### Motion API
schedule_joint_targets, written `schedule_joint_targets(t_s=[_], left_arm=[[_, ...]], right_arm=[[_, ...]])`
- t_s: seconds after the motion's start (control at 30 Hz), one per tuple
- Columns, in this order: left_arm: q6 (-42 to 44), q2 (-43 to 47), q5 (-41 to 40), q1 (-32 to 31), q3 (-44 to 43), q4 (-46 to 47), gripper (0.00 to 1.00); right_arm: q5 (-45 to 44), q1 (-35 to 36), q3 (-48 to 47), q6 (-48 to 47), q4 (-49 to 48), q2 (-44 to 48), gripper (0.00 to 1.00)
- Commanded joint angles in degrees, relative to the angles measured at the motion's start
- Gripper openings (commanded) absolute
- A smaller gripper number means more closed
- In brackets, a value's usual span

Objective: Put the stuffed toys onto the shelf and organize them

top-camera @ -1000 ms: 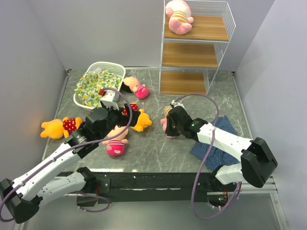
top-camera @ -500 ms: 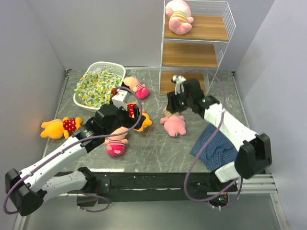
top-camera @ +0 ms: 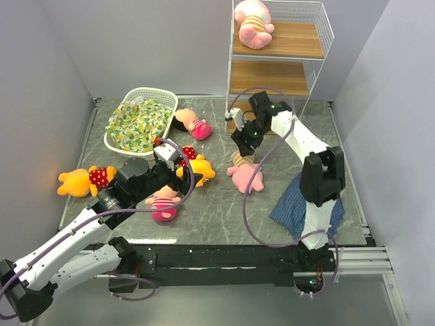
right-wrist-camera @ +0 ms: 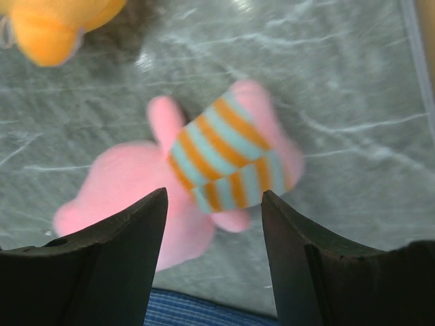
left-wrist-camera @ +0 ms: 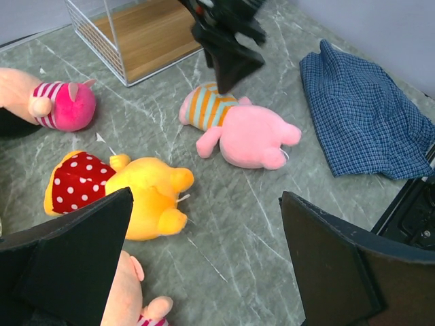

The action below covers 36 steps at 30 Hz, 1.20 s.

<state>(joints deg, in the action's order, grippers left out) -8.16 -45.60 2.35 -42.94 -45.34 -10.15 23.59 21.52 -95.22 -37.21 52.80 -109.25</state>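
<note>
A pink piglet (top-camera: 246,175) in a striped top lies on the table; my right gripper (top-camera: 242,144) hovers open just above it, holding nothing. In the right wrist view the piglet (right-wrist-camera: 217,170) shows between and beyond the open gripper (right-wrist-camera: 214,197). A second piglet (top-camera: 253,24) sits on the top board of the shelf (top-camera: 275,78). My left gripper (left-wrist-camera: 204,217) stands wide open over bare table, beside an orange-yellow bear (left-wrist-camera: 129,190) and a doll (left-wrist-camera: 129,299). Another bear (top-camera: 85,180) lies far left, and another doll (top-camera: 194,124) near the basket.
A white lattice basket (top-camera: 163,98) with a green-yellow cloth (top-camera: 136,122) stands at the back left. A blue plaid cloth (top-camera: 302,200) lies at the front right, beside the right arm. The shelf's middle and bottom boards are bare.
My right gripper opened, let the piglet go onto the table, and rose back toward the shelf. The left arm shifted slightly, still open.
</note>
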Motion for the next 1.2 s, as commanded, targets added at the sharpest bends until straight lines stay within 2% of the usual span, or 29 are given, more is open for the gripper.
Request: schedule_joint_targets(t_s=[0.0, 0.1, 0.27, 0.4, 0.87, 0.97, 1.0, 1.1, 1.17], left_arm=[[1.7, -0.4, 1.7, 0.0, -0.6, 2.5, 0.96], [1.5, -0.2, 1.8, 0.0, -0.8, 2.3, 0.96], [1.4, 0.7, 2.4, 0.0, -0.4, 3.1, 0.96], [1.5, 0.7, 2.4, 0.0, -0.2, 3.4, 0.96], [1.8, 2.9, 1.2, 0.0, 0.9, 4.1, 0.96], [1.8, 2.6, 0.9, 0.0, 0.6, 3.6, 0.96], [1.9, 2.5, 0.8, 0.0, 0.6, 3.7, 0.96], [1.9, 2.5, 0.1, 0.0, 0.6, 3.5, 0.96], [2.1, 2.5, -0.3, 0.0, 0.6, 3.4, 0.96]], right_arm=[[4.4, -2.3, -14.4, -7.8, 11.6, -6.6, 0.66], [4.6, -2.9, -20.4, -8.8, 15.2, -11.8, 0.64], [5.1, -3.8, -22.7, -11.4, 15.4, -16.1, 0.63], [7.6, -3.9, -26.4, -14.6, 19.1, -19.3, 0.65], [10.6, -4.7, -28.7, -17.3, 20.4, -26.3, 0.65], [10.7, -4.9, -28.6, -17.2, 20.7, -25.8, 0.56], [10.4, -5.0, -28.4, -16.0, 20.1, -24.5, 0.38], [8.2, -4.9, -25.6, -11.8, 14.9, -19.2, 0.10], [8.3, -4.4, -23.4, -10.6, 11.8, -15.6, 0.03]])
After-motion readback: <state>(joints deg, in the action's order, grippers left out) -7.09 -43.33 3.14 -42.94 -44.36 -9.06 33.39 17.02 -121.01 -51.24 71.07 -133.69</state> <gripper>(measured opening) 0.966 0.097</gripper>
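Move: The pink toy with the striped shirt lies under the right gripper, its middle about 3 cm back, 1 cm right and 7 cm below, its striped end pointing forward. The yellow toy is some 16 cm left of this hand, level with it fore and aft, and the bottom shelf's middle about 18 cm ahead and 6 cm right. From the left hand the pink toy lies roughly 12 cm ahead, 20 cm right and 23 cm below. Carry the right gripper forward about 4 cm over the striped end of the pink toy, then lower it some 6 cm with the fingers still open, turning about 10 degrees counter-clockwise and tilting the fingertips slightly back towards the base. Once down, shut the fingers to pinch the striped cloth near the feet. ##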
